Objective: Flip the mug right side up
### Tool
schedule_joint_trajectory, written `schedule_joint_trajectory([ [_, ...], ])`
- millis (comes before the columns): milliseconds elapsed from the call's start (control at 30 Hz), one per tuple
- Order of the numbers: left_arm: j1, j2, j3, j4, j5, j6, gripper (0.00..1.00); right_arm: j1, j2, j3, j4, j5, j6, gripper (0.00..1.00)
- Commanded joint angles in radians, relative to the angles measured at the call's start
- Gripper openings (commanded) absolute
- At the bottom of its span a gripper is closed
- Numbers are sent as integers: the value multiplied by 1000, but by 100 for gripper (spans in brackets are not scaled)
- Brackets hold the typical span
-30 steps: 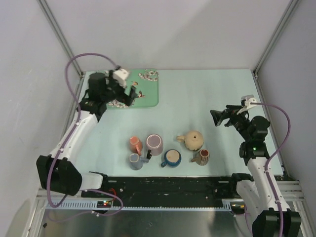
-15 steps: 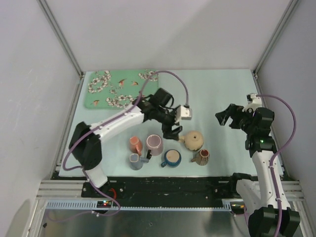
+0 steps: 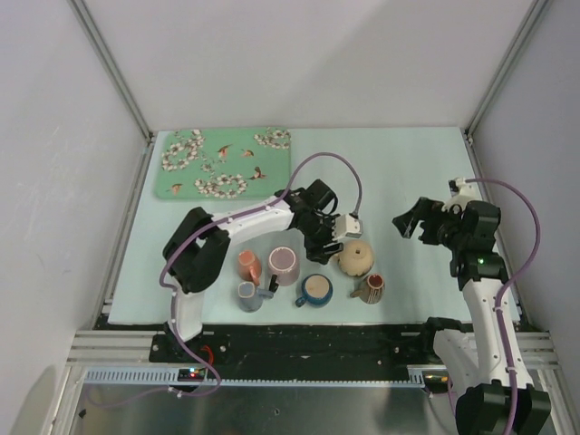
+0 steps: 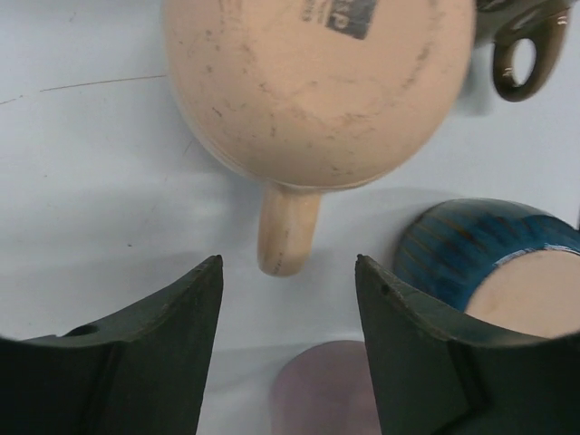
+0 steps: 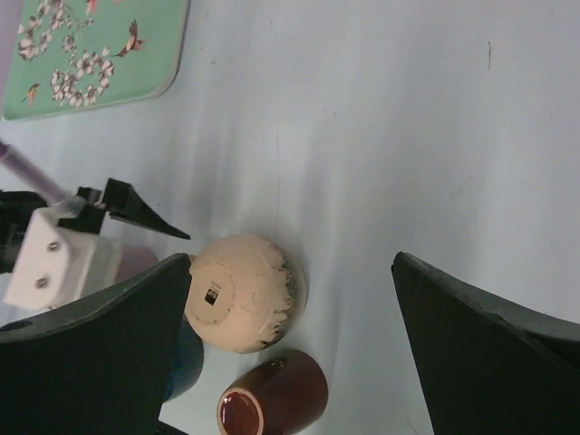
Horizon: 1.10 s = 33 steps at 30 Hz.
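Note:
A beige mug (image 3: 355,258) stands upside down among the mugs near the table's front, its base with a sticker facing up. It also shows in the left wrist view (image 4: 317,82) and the right wrist view (image 5: 243,292). Its handle (image 4: 288,227) points toward my left gripper (image 3: 324,243). That gripper is open and empty, just left of the mug, with its jaws either side of the handle's end (image 4: 288,267). My right gripper (image 3: 410,222) is open and empty, off to the right and above the table (image 5: 292,258).
A brown mug (image 3: 369,288) stands upright right of the beige one. A blue mug (image 3: 314,290), a purple mug (image 3: 284,265), an orange cup (image 3: 249,265) and a small grey-blue mug (image 3: 249,294) crowd the left. A floral green tray (image 3: 227,161) lies back left.
My left arm has swung from over the tray at the back left down to the beige mug's handle. My right gripper has shifted slightly down.

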Motion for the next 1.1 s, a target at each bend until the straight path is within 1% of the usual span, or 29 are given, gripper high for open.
schedule_joint_trajectory([
  [0, -15, 38, 75, 67, -65, -39, 63, -3, -33, -18, 27, -31, 8, 100],
  [167, -17, 62, 94, 81, -4, -85, 55, -3, -43, -52, 31, -42, 13, 100],
  [233, -21, 70, 89, 85, 5, -94, 47, -3, -48, -62, 32, -39, 13, 100],
  [333, -21, 74, 71, 88, 20, -103, 30, -3, -56, -69, 30, -35, 16, 100],
  [433, -19, 72, 65, 89, 32, -122, 8, -3, -65, -71, 29, -31, 18, 100],
  [467, -17, 72, 68, 89, 35, -140, 4, -3, -68, -71, 29, -29, 20, 100],
  [500, -11, 70, 73, 89, 39, -159, 2, -4, -71, -71, 31, -29, 24, 100],
  [567, 11, 71, 99, 89, 54, -235, 1, -6, -77, -70, 31, -35, 38, 100],
  [633, 55, 75, 145, 91, 83, -359, 0, -12, -83, -70, 38, -64, 64, 100],
  [767, 164, 90, 248, 97, 153, -621, 0, -19, -69, -70, 77, -186, 157, 100],
  [933, 243, 56, 248, 161, 274, -826, 0, -10, 21, -88, 160, -304, 316, 100],
  [1000, 265, 44, 246, 194, 303, -898, 0, 31, 47, -92, 201, -285, 335, 100],
  [1067, 291, 39, 251, 204, 302, -965, 0, 107, 47, -93, 234, -204, 295, 100],
])
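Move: The upside-down beige mug's middle lies about 10 cm to the right of the open left gripper, level with it fore and aft and about 1 cm lower, its handle pointing back at the fingers. The pink mug stands roughly 9 cm left and 2 cm back, the blue mug about 8 cm straight back, and the brown mug 8 cm back and 14 cm right. From the right gripper, the beige mug is some 16 cm left, 4 cm back and well below. Ease the left gripper about 2.5 cm right, onto the beige mug's handle, and close the fingers to pinch it. Then carry the mug forward about 10 cm and up some 5 cm, away from the other mugs, rolling the wrist about 50 degrees counter-clockwise around the downward-slanting fingers. Let the open right gripper drift about 4 cm left, its left side rising. ##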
